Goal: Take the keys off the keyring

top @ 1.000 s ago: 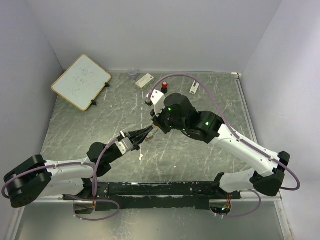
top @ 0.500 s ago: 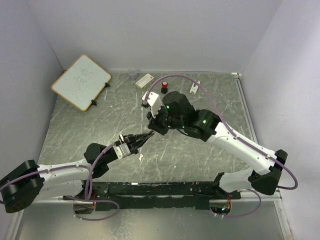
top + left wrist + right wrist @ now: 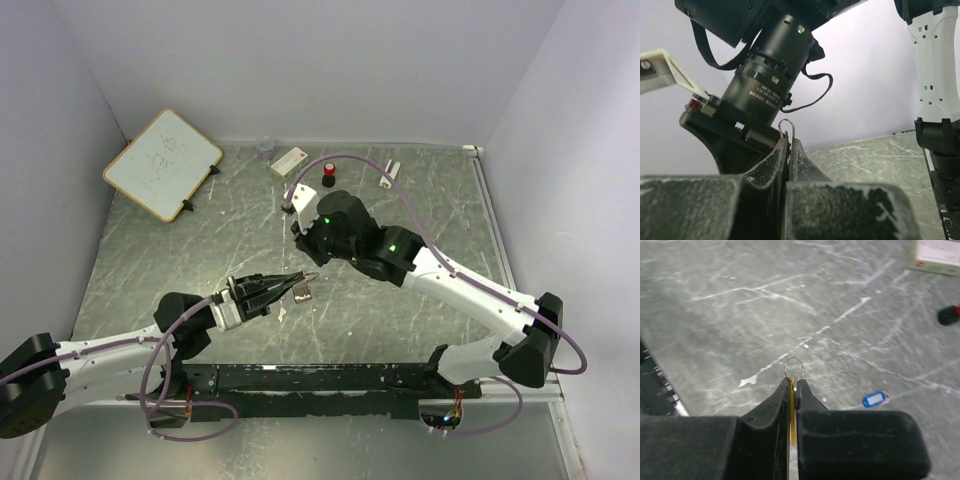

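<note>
My left gripper (image 3: 303, 283) (image 3: 788, 140) is shut on a thin silvery wire loop, the keyring (image 3: 786, 124), which pokes out past its tips. In the top view a plain silvery key (image 3: 304, 293) hangs at those tips, well above the table. My right gripper (image 3: 794, 381) is shut on a key with an orange-yellow head (image 3: 792, 410), and a small round ring (image 3: 794, 367) stands out of its tips. From above, the right gripper (image 3: 303, 238) sits a short way behind the left one, apart from it. A blue-headed key (image 3: 874, 399) lies flat on the table.
A whiteboard (image 3: 162, 163) leans at the back left. A white box (image 3: 289, 161), a red-capped black bottle (image 3: 328, 175), a small cup (image 3: 264, 148) and a white piece (image 3: 388, 175) stand along the back. The right arm fills the left wrist view.
The two grippers, tip to tip a second ago, have pulled apart. The left drew back toward the near side with the silvery key; the right shifted slightly left.
</note>
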You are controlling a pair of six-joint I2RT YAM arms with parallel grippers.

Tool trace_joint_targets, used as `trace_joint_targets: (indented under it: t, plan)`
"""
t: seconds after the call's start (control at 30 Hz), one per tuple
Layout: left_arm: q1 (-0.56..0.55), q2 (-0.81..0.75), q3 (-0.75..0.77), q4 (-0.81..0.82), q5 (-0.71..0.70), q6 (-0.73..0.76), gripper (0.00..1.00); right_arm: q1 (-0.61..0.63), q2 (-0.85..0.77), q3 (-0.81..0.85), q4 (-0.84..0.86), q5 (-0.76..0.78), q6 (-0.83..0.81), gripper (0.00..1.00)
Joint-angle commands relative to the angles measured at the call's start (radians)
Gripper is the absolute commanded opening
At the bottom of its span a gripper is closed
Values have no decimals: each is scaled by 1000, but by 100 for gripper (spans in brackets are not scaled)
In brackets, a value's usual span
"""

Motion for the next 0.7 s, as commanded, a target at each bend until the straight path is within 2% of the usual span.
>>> trace_joint_targets:
  t: [0.0,0.27,0.4,0.53,0.67]
  plan:
    - [-5,0,-9,30,-6,3,7,-21,-49,-48,132,235,26,0]
    - [-5,65,-42,-9,-142,5,7,-43,-176,-125,250,478,35,0]
    - [-5,144,-30,-61,-320,-29,7,-73,-229,-210,293,533,53,0]
    - [3,213,3,-121,-432,-82,7,-137,-239,-297,320,507,91,0]
    - [82,288,13,-115,-405,-196,7,-212,-228,-386,374,389,130,0]
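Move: The right hand already holds the yellow key tag clear of the keyring; the spot it heads for is by the blue key tag lying on the table, roughly 7 cm ahead, 12 cm to its right and 21 cm below. The red stamp stands some 20 cm beyond the blue tag and 4 cm to its left. The keyring, in the left fingers, is about 10 cm behind the right hand, level sideways and slightly higher. From the left hand the blue tag lies about 18 cm ahead, 11 cm right and 26 cm down. Keeping the yellow tag pinched, the right hand swings away from the keyring to its right and forward, about 14 cm in all, to over the blue tag, arching up some 5 cm on the way and sinking most of that again by the end while the wrist turns about 35 degrees clockwise. The left hand keeps its shut grip on the keyring and, after a brief wait, lowers it about 11 cm while reaching 8 cm forward, its upward-slanted fingers tipping down and swinging somewhat counter-clockwise. ##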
